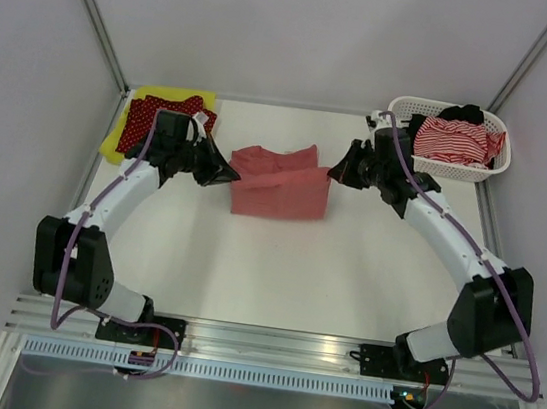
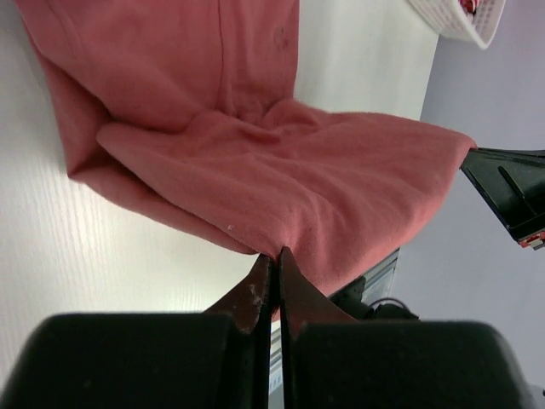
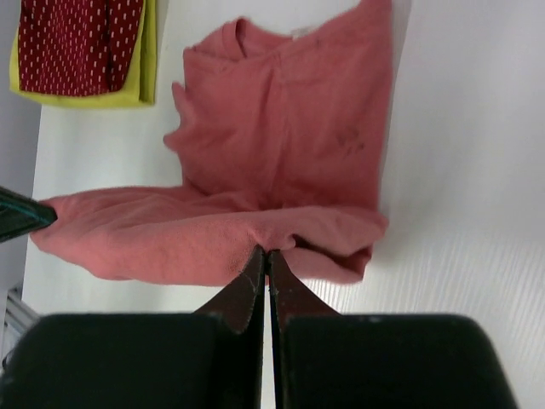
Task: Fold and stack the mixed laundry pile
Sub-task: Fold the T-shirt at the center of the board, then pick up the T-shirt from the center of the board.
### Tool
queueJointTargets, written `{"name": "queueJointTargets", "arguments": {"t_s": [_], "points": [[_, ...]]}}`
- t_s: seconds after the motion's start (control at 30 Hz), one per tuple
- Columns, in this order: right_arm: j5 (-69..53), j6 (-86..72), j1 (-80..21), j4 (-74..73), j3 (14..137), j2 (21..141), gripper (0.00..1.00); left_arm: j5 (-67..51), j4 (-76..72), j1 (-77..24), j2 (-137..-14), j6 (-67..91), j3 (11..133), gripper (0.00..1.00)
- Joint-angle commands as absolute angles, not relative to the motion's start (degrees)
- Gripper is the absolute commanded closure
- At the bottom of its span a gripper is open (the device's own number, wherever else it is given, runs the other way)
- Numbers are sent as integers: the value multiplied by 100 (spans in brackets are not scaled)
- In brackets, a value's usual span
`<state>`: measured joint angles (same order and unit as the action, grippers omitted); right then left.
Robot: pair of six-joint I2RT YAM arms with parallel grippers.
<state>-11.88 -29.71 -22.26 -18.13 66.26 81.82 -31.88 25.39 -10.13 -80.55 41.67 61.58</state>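
Observation:
A salmon-pink polo shirt [image 1: 279,187] lies partly folded at mid-table, its near half doubled over. My left gripper [image 1: 233,174] is shut on the shirt's left edge, pinching cloth [image 2: 274,252]. On the opposite side my right gripper [image 1: 336,172] is shut on the right edge, fabric bunched at its tips [image 3: 266,250]. At the back left a dark red white-dotted cloth [image 1: 159,119] rests folded on a yellow-green garment [image 1: 119,140]. A red-white striped piece [image 1: 451,140] and a black piece [image 1: 461,114] sit in the basket.
The white perforated basket [image 1: 459,171] stands at the back right corner, close behind my right arm. Grey walls and metal frame posts enclose the table on three sides. The aluminium rail [image 1: 266,340] with both arm bases runs along the near edge.

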Motion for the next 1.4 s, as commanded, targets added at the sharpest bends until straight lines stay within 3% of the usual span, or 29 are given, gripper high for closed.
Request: {"name": "queueJointTargets", "arguments": {"t_s": [0.0,0.3,0.57,0.63,0.67,0.73,0.77,0.87,0.93,0.97,1.37], "points": [[-1406,-2751,-2004,-1678,7573,8963,100,-3191,2619,-835,-8568,4166,6854,98],[-1705,-2531,-1811,-1855,9420,11002,100,-3094,2707,-466,-10326,4157,8111,98],[-1231,-2400,-1705,-1195,10062,12477,99,-2847,2795,-448,-11952,4175,9561,97],[-1125,-2356,-1696,-1213,10405,12743,84,-2891,2847,-448,-12285,4184,9868,80],[-1177,-2303,-1679,-1213,10528,12944,75,-2883,2865,-448,-12313,4184,9940,59],[-1178,-2250,-1644,-1283,10827,13060,43,-2604,2874,-448,-12200,4175,9984,28],[-1221,-2215,-1617,-1353,10915,13061,37,-2506,2900,-448,-12112,4157,9967,1],[-1257,-2145,-1626,-1354,10829,12675,31,-2478,2883,-475,-11682,4000,9844,0],[-1213,-2153,-1617,-1179,10329,12350,17,-2513,2883,-501,-11479,3920,9573,0],[-1143,-2171,-1617,-1091,10101,12001,2,-2505,2865,-544,-11244,3816,9432,0],[-1090,-2233,-1617,-431,7402,10127,2,-2136,2857,-861,-11170,3068,7954,0]]}}
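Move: The T-shirt's far collar end, where the pinched hem is being taken, lies about 17 cm ahead, 9 cm to the right of and 17 cm below the left hand; from the right hand it is about 17 cm ahead, 10 cm to the left and 19 cm below. The red dotted cloth is roughly 19 cm ahead and 20 cm left of the left hand, 15 cm lower. The basket stands some 23 cm ahead and 34 cm right of the right hand, 13 cm lower. Forward and down together, both hands carry the still-pinched hem about 17 to 19 cm over the shirt to its collar end, open wide at the low end and let go. Both then rise and draw back towards the robot some 8 cm with fingers open; the left sinks again beside the shirt's left edge. ##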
